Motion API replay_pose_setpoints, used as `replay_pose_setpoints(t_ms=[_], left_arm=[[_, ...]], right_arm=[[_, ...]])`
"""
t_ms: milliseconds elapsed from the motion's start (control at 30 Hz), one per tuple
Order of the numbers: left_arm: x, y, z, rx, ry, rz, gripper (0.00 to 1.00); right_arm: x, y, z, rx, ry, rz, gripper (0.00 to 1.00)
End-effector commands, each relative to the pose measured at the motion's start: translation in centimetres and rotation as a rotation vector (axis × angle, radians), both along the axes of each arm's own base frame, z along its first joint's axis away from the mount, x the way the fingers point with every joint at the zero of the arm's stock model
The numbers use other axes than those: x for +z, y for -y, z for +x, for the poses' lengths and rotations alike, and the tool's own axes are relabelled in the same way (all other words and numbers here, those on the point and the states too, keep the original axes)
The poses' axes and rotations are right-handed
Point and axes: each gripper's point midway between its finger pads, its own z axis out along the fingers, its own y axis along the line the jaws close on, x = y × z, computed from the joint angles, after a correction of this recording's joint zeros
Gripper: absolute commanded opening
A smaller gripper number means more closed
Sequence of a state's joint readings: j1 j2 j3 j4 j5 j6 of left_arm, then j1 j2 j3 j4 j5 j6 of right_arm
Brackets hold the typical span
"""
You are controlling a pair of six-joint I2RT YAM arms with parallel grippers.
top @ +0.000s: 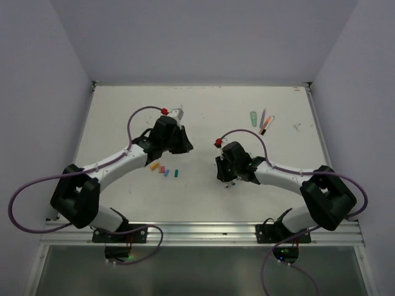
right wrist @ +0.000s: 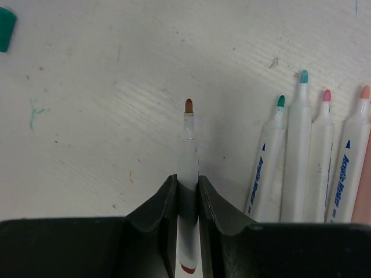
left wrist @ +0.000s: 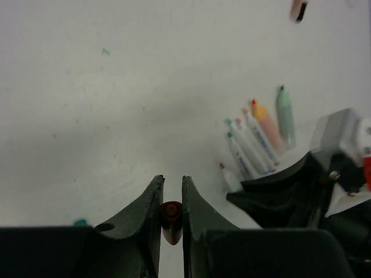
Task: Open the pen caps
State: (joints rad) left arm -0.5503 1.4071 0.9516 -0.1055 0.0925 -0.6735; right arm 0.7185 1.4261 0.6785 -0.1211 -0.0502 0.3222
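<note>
My left gripper (left wrist: 171, 188) is shut on a red pen cap (left wrist: 171, 219) held well above the table; in the top view the left gripper (top: 182, 145) sits left of centre. My right gripper (right wrist: 187, 185) is shut on a white-barrelled pen (right wrist: 188, 153), whose bare brownish-red tip (right wrist: 188, 106) points away from me. From above, the right gripper (top: 227, 179) sits right of centre. Several uncapped pens (right wrist: 301, 150) lie side by side just right of it. Loose caps (top: 163, 170) in orange, pink and teal lie under the left forearm.
A pale green highlighter (left wrist: 284, 116) and an orange one (left wrist: 265, 124) lie beside the white pens (left wrist: 249, 147). More pens (top: 264, 121) rest at the far right of the table. A teal cap (right wrist: 6, 28) lies off to the left. White walls enclose the table.
</note>
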Motion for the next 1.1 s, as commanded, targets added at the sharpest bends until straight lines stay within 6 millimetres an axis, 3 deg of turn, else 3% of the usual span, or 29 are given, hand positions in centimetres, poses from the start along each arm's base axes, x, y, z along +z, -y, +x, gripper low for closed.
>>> replay_pose_setpoints(t_ms=[0, 200, 400, 800, 1067], left_arm=[[-6.6, -0.5, -4.9, -0.096, -0.223, 0.216, 0.0], [-10.6, -0.2, -6.8, -0.127, -0.305, 0.354, 0.0], [-12.7, -1.5, -6.9, -0.1, -0.322, 0.499, 0.0], [-14.9, -3.9, -7.4, -0.07, -0.363, 0.64, 0.05], [-14.9, -4.8, -7.1, -0.044, -0.348, 0.688, 0.2]], right_arm=[[-0.1, 0.8, 1.0, -0.064, -0.004, -0.062, 0.0], [-0.3, 2.1, 1.5, -0.128, 0.0, -0.126, 0.0], [-0.5, 3.5, 1.9, -0.182, 0.013, -0.196, 0.0], [-0.9, 4.0, 2.2, -0.206, 0.011, -0.233, 0.06], [-0.5, 3.4, 2.4, -0.196, 0.019, -0.204, 0.15]])
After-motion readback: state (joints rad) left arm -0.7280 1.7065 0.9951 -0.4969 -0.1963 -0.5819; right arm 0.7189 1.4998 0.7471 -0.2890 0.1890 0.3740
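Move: The held brown cap is bound for the bare spot just right of the green cap, about 7 cm back, 4 cm left and 16 cm below the left hand; the green cap is 7 back and 6 left, the blue cap 7 back and 10 left. For the right hand's held pen, the green-tip pen lies some 2 cm ahead, 5 right and 3 below, the blue-tip pen 2 ahead and 6 right, the orange highlighter 5 ahead and 9 right. The brown cap, still pinched in the left fingers, is carried down about 15 cm and back 7 towards the end of the cap row, fast at first, then easing left close over the table as the wrist tips some 40 degrees to point down. The brown-tip pen, still gripped by the right hand, shifts about 4 cm right and slightly down towards the green-tip pen, turning some 10 degrees clockwise. ##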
